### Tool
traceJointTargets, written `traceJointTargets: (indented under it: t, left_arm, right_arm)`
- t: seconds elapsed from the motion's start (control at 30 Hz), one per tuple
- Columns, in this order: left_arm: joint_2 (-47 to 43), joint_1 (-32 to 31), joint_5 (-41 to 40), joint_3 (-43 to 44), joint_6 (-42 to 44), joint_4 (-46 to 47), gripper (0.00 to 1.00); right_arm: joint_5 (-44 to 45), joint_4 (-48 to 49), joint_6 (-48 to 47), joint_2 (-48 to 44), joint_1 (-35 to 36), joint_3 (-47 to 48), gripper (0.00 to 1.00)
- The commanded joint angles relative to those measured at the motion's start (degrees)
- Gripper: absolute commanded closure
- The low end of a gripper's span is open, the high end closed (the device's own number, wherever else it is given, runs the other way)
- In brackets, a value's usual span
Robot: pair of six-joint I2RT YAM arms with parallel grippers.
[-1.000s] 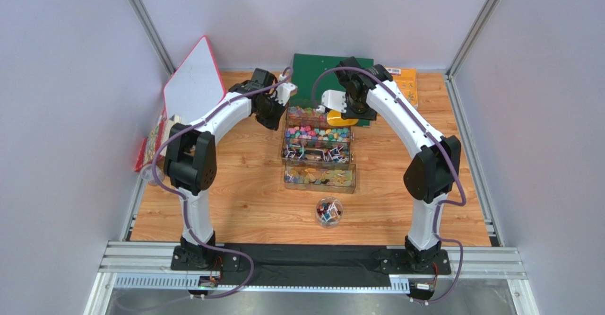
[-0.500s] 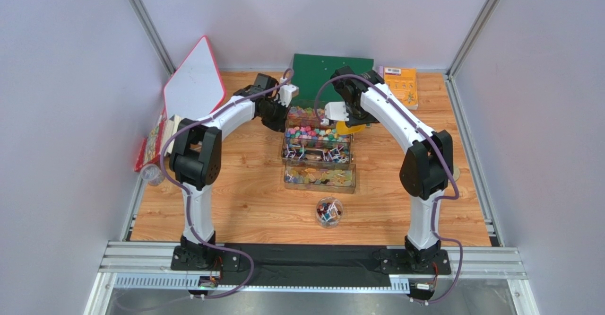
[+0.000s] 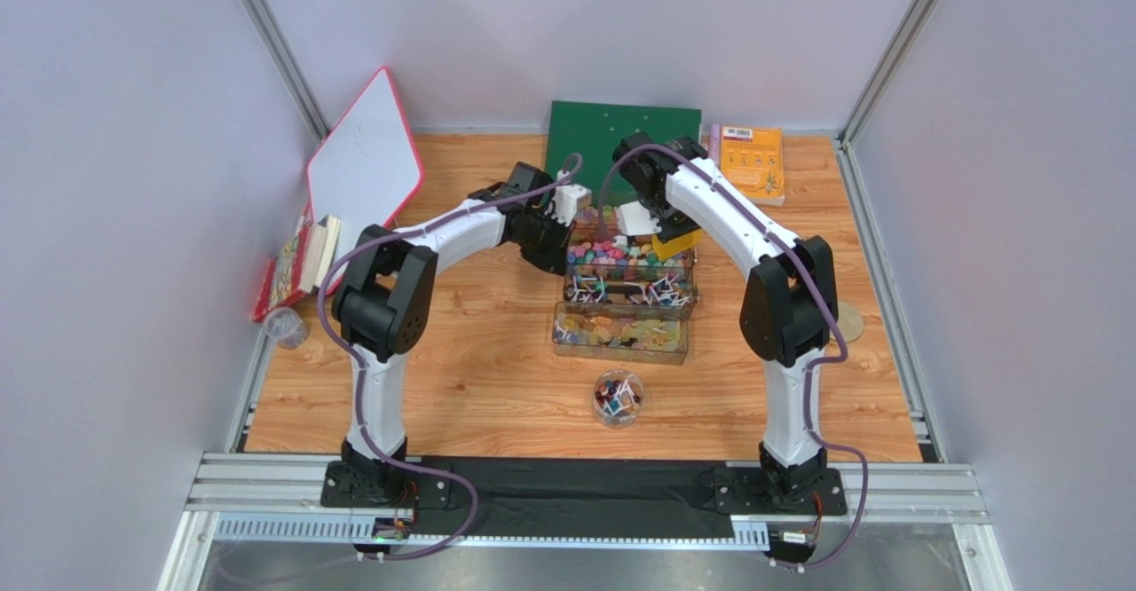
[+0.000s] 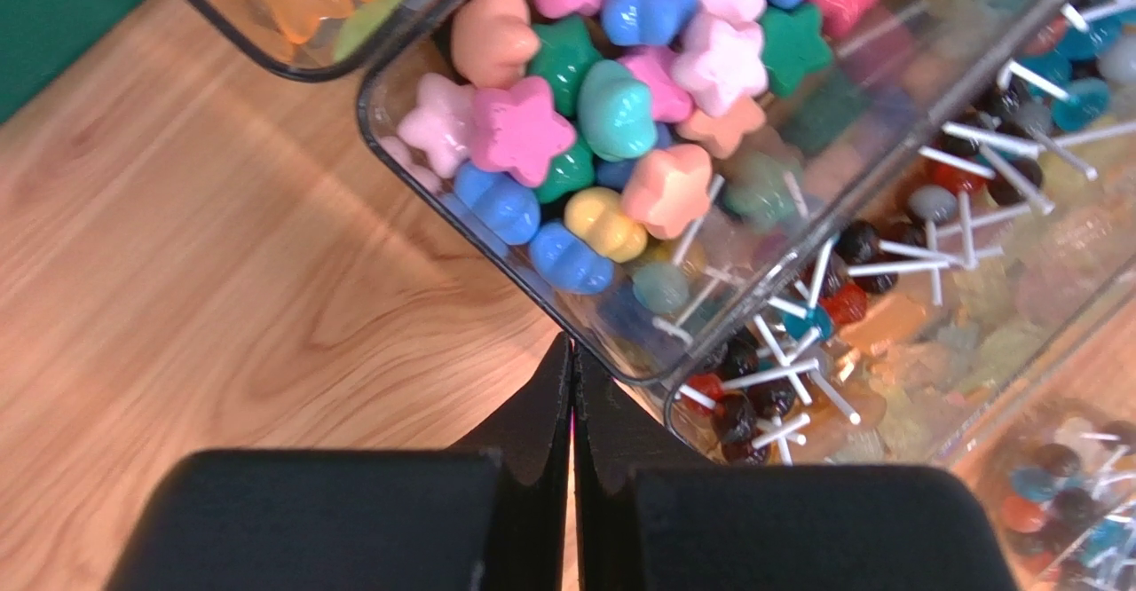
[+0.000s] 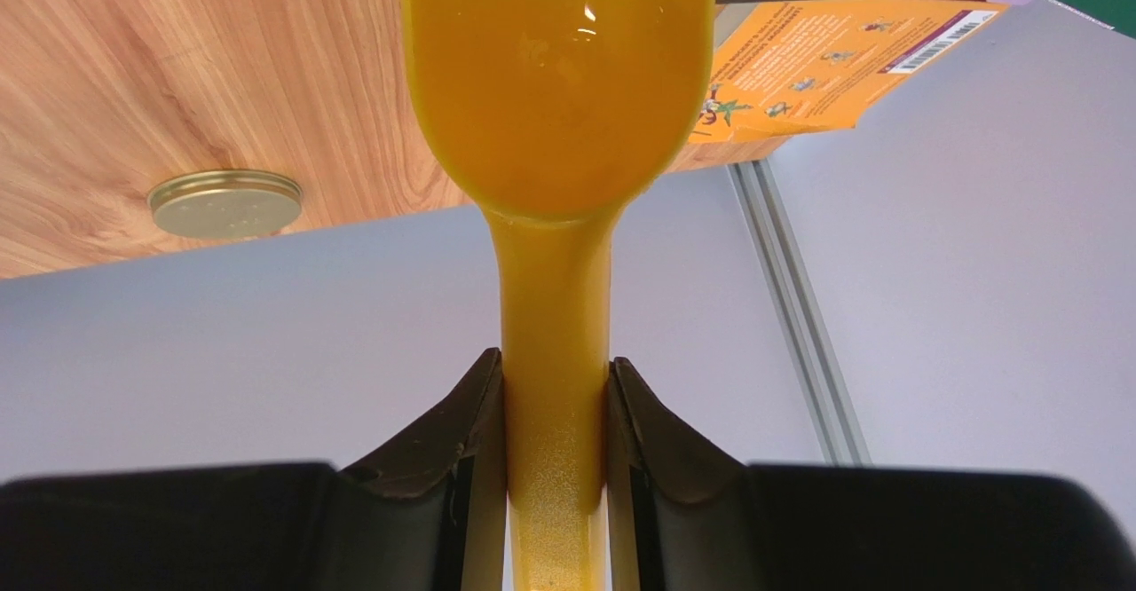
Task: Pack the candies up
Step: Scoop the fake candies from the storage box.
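The candies (image 4: pixel 600 99) are small pink, blue, green and orange star and shell shapes filling a clear box (image 4: pixel 400 152); from above the candies (image 3: pixel 616 256) lie in the second row of a block of clear boxes (image 3: pixel 688 301). My left gripper (image 4: pixel 574 352) is shut with nothing in it, its tips against that box's near wall; in the top view the left gripper (image 3: pixel 560 248) sits at the block's left side. My right gripper (image 5: pixel 556 392) is shut on the handle of a yellow scoop (image 5: pixel 560 72). The right gripper (image 3: pixel 656 234) holds the scoop (image 3: pixel 676 238) over the block's back right corner.
Other boxes hold lollipops (image 4: pixel 787 352) and gummies (image 3: pixel 620 334). A glass jar (image 3: pixel 618 398) with lollipops stands in front. A gold lid (image 5: pixel 223 202) lies right of the right arm. A green board (image 3: pixel 624 132), an orange booklet (image 3: pixel 751 159) and a red-rimmed whiteboard (image 3: pixel 363 165) are at the back.
My left gripper has moved right, and the block of boxes has shifted right with it. The right gripper and scoop have moved slightly right and nearer.
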Motion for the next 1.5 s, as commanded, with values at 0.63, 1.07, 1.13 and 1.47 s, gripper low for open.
traceJointTargets:
  t: [0.63,1.07,1.13,1.47]
  left_arm:
    - [-14.04,5.49,-2.46,-8.31,-3.93,3.56,1.00]
    - [-20.37,6.89,-2.20,-15.07,-4.10,3.91,1.00]
    - [-20.72,6.89,-2.20,-16.12,-4.10,4.26,1.00]
    - [-21.96,6.89,-2.81,-16.48,-3.75,3.56,1.00]
  right_arm:
    - [11.79,-17.83,7.17,11.98,4.31,1.77,1.00]
    - [7.50,-17.83,12.09,20.86,7.92,14.60,1.00]
    - [5.57,-17.83,12.89,21.13,8.27,15.75,1.00]
    - [-6.83,-17.83,15.79,19.64,8.53,11.89,1.00]
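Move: The star-candy tray, next to be scooped from, has its middle about 10 cm to the left of the right hand, 1 cm ahead and some 15 cm below. The lollipop tray lies 7 cm nearer than it, the rear gummy tray 6 cm farther out, and the glass jar about 24 cm nearer. From the left hand, the star tray's middle is 12 cm right, 4 cm ahead and slightly lower; the lollipop tray's is 12 cm right and 3 cm back. The yellow scoop, still gripped by its handle, is taken down over the star-candy tray by the right hand: first about 4 cm almost straight down, then some 7 cm left while sinking further, tilting roughly 10 degrees and back, so its blade enters the candies. The left hand's shut fingertips stay at the trays' left end briefly, then come away some 7 cm left, rising before settling partly back down. ##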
